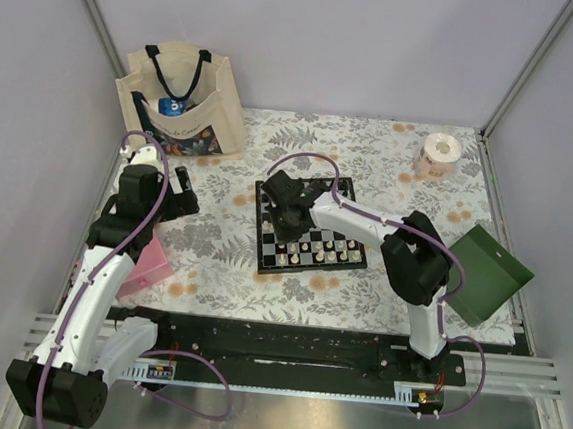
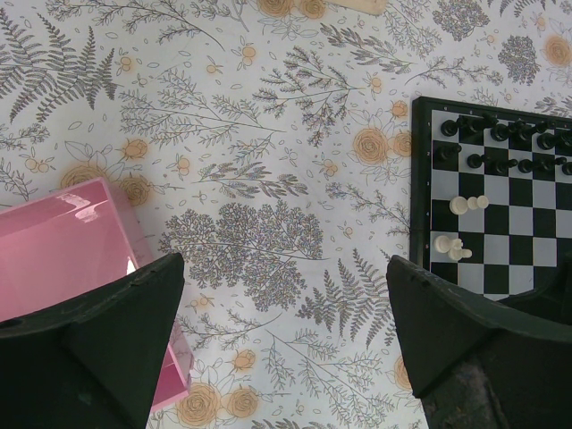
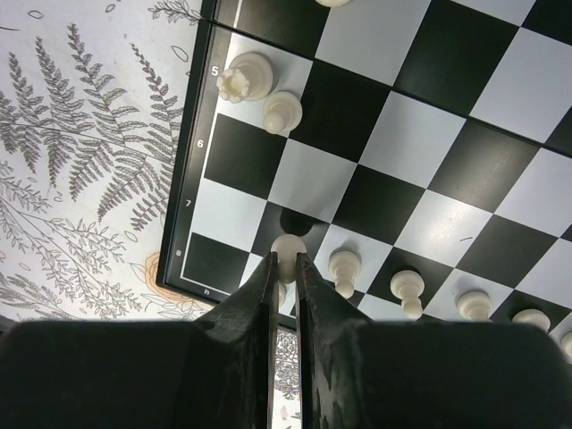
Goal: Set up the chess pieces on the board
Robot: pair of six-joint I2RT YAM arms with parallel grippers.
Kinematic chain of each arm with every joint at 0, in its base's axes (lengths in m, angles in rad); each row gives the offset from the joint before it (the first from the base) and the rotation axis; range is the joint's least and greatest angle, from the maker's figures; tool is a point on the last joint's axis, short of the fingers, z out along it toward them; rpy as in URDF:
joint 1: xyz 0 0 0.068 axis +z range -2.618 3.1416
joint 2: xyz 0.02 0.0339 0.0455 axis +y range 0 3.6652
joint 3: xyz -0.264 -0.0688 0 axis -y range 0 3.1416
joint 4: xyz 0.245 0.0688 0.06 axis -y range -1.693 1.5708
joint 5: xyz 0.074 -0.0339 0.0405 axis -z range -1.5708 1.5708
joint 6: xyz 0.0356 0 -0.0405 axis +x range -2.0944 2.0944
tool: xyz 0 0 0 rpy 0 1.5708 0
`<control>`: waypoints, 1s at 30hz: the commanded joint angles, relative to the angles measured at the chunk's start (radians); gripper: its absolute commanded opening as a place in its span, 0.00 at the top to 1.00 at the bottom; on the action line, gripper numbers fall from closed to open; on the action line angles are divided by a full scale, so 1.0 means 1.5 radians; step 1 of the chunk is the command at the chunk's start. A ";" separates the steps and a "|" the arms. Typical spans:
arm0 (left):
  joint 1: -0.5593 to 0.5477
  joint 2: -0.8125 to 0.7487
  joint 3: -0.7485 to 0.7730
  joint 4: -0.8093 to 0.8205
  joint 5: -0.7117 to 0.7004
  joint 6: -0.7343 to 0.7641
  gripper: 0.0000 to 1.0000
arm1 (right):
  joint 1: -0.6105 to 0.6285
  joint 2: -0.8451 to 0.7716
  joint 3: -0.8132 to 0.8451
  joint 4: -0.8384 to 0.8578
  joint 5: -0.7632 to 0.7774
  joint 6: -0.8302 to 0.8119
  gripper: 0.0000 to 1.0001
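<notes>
The board (image 1: pixel 351 194) lies mid-table on the flowered cloth. My right gripper (image 3: pixel 286 260) is low over a corner of the board (image 3: pixel 196 134), shut on a cream-white pawn (image 3: pixel 288 245) whose round head shows just past the fingertips. More white pawns (image 3: pixel 344 265) stand in a row beside it, and two white pieces (image 3: pixel 246 79) stand further along the edge. My left gripper (image 2: pixel 284 264) hangs open over bare cloth with nothing between its fingers. In the left wrist view black pieces (image 2: pixel 500 134) crowd the board's far rows, with a few white pieces (image 2: pixel 469 204) nearer.
A pink box (image 2: pixel 67 241) sits close by the left gripper's left finger. A tote bag (image 1: pixel 181 100) stands at the back left, a tape roll (image 1: pixel 437 155) at the back right, and a green folded piece (image 1: pixel 487 272) at the right edge.
</notes>
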 commanded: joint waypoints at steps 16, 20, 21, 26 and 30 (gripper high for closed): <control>0.004 -0.009 -0.001 0.025 0.009 0.004 0.01 | 0.008 0.013 -0.016 0.026 -0.012 0.007 0.81; 0.004 -0.010 -0.001 0.025 0.009 0.004 0.01 | 0.008 0.003 -0.023 0.026 -0.009 0.007 0.72; 0.004 -0.009 -0.001 0.025 0.009 0.004 0.01 | 0.008 0.001 -0.024 0.027 -0.006 0.005 0.71; 0.004 -0.010 -0.001 0.024 0.008 0.004 0.01 | 0.008 -0.007 -0.008 0.021 0.009 -0.001 0.60; 0.005 -0.010 0.000 0.024 0.006 0.004 0.01 | 0.007 -0.013 0.027 0.005 0.028 -0.001 0.59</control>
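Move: The right hand already grips a white chess pawn, and the empty dark square for it, second in from the board's left and near edges, lies straight below, about 3 cm under the fingers. The next white pawn stands some 3 cm to the right; a back-row white piece is about 3 cm back of the square. A white rook stands roughly 5 cm ahead and 3 cm left. From the idle left hand the square is some 24 cm right, level, and 17 cm lower. The right fingers set the pawn's base on the dark square with a short, nearly straight drop of a bit over 1 cm, pause there, then let go, opening to a modest gap. As they part the hand eases down about another half centimetre, its tilt hardly changing, and the tips stay low on either side of the pawn. ##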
